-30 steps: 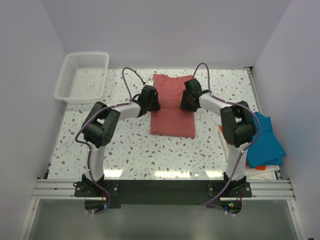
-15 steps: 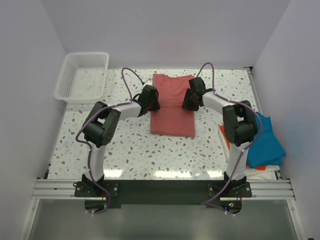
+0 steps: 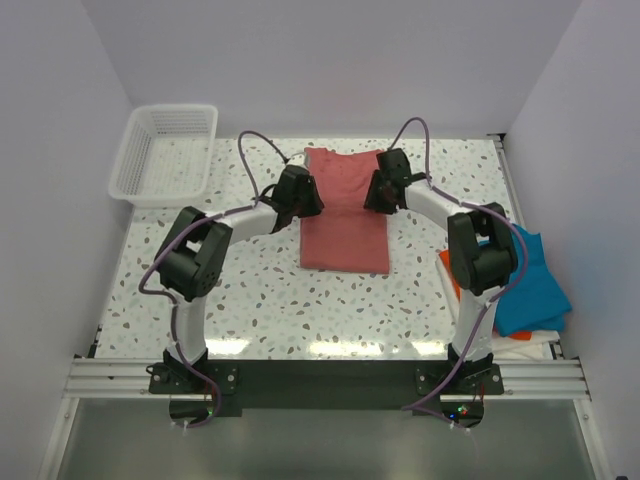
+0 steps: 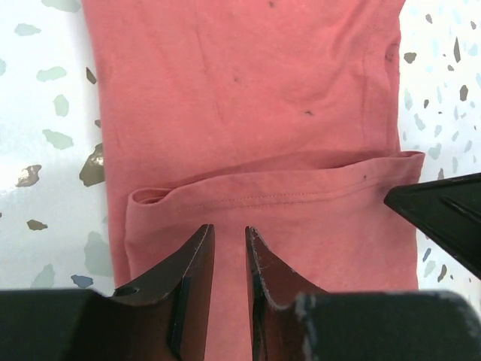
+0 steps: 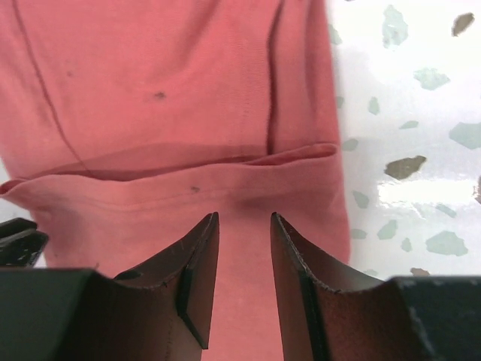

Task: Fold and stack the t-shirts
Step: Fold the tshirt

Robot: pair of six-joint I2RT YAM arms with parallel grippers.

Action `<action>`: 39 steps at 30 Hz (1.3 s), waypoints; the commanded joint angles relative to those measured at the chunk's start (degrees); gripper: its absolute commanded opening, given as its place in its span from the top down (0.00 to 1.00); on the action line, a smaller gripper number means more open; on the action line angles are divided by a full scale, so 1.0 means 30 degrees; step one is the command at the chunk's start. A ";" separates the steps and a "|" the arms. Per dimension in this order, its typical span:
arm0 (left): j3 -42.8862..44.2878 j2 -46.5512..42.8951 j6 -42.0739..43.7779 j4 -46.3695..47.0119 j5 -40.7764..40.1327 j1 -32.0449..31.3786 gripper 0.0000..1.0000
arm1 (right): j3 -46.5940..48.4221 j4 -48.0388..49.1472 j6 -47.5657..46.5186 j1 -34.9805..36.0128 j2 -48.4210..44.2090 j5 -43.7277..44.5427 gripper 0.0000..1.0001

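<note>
A dusty salmon-red t-shirt [image 3: 345, 225], folded into a long strip, lies flat in the middle of the table. My left gripper [image 3: 303, 194] hovers over its left edge and my right gripper [image 3: 381, 191] over its right edge, both near the far half. In the left wrist view the gripper [image 4: 229, 229] is open by a narrow gap, just short of a folded hem [image 4: 263, 197], pinching nothing. In the right wrist view the gripper [image 5: 244, 218] is open a little wider above the same cloth [image 5: 173, 83]. A teal-blue t-shirt [image 3: 530, 285] lies crumpled at the right edge over an orange one [image 3: 446, 266].
A white mesh basket [image 3: 165, 150] stands at the back left corner. White walls close in the table on three sides. The other arm's finger [image 4: 443, 218] shows at the right of the left wrist view. Speckled tabletop [image 3: 260, 300] lies in front of the shirt.
The right gripper has moved slightly farther along the shirt's right edge and its jaws have narrowed. The left gripper has shifted a little toward the back. The shirt lies as before.
</note>
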 commanded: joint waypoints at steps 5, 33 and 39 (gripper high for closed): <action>0.1853 0.1593 0.0202 0.0653 0.0812 0.0104 0.72 | 0.1605 0.0452 -0.0626 0.0455 0.0878 0.0455 0.62; -0.6667 -0.2353 -0.3371 -0.0436 -0.2940 -0.0041 0.75 | -0.8234 0.3407 0.0984 0.0396 -0.2546 -0.0861 0.63; -0.9072 -0.4786 -0.3432 0.0151 -0.2792 -0.0247 0.75 | -0.9439 0.3530 0.1044 0.0895 -0.4070 -0.1564 0.62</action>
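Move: The t-shirt's folded-over far hem crosses just under both raised hands: its left corner is about 1 cm ahead, 4 cm left and 4 cm below the left hand. Its right corner is roughly 1 cm ahead, 4 cm right and 3 cm below the right hand. The shirt's near edge lies some 14 cm back and 6 cm right of the left hand, 4 cm down. The blue shirt lies some 19 cm back and 34 cm right of the right hand, 2 cm down. Both hands sink about 3 cm onto the folded hem, then press and drag the t-shirt back some 9 cm. ##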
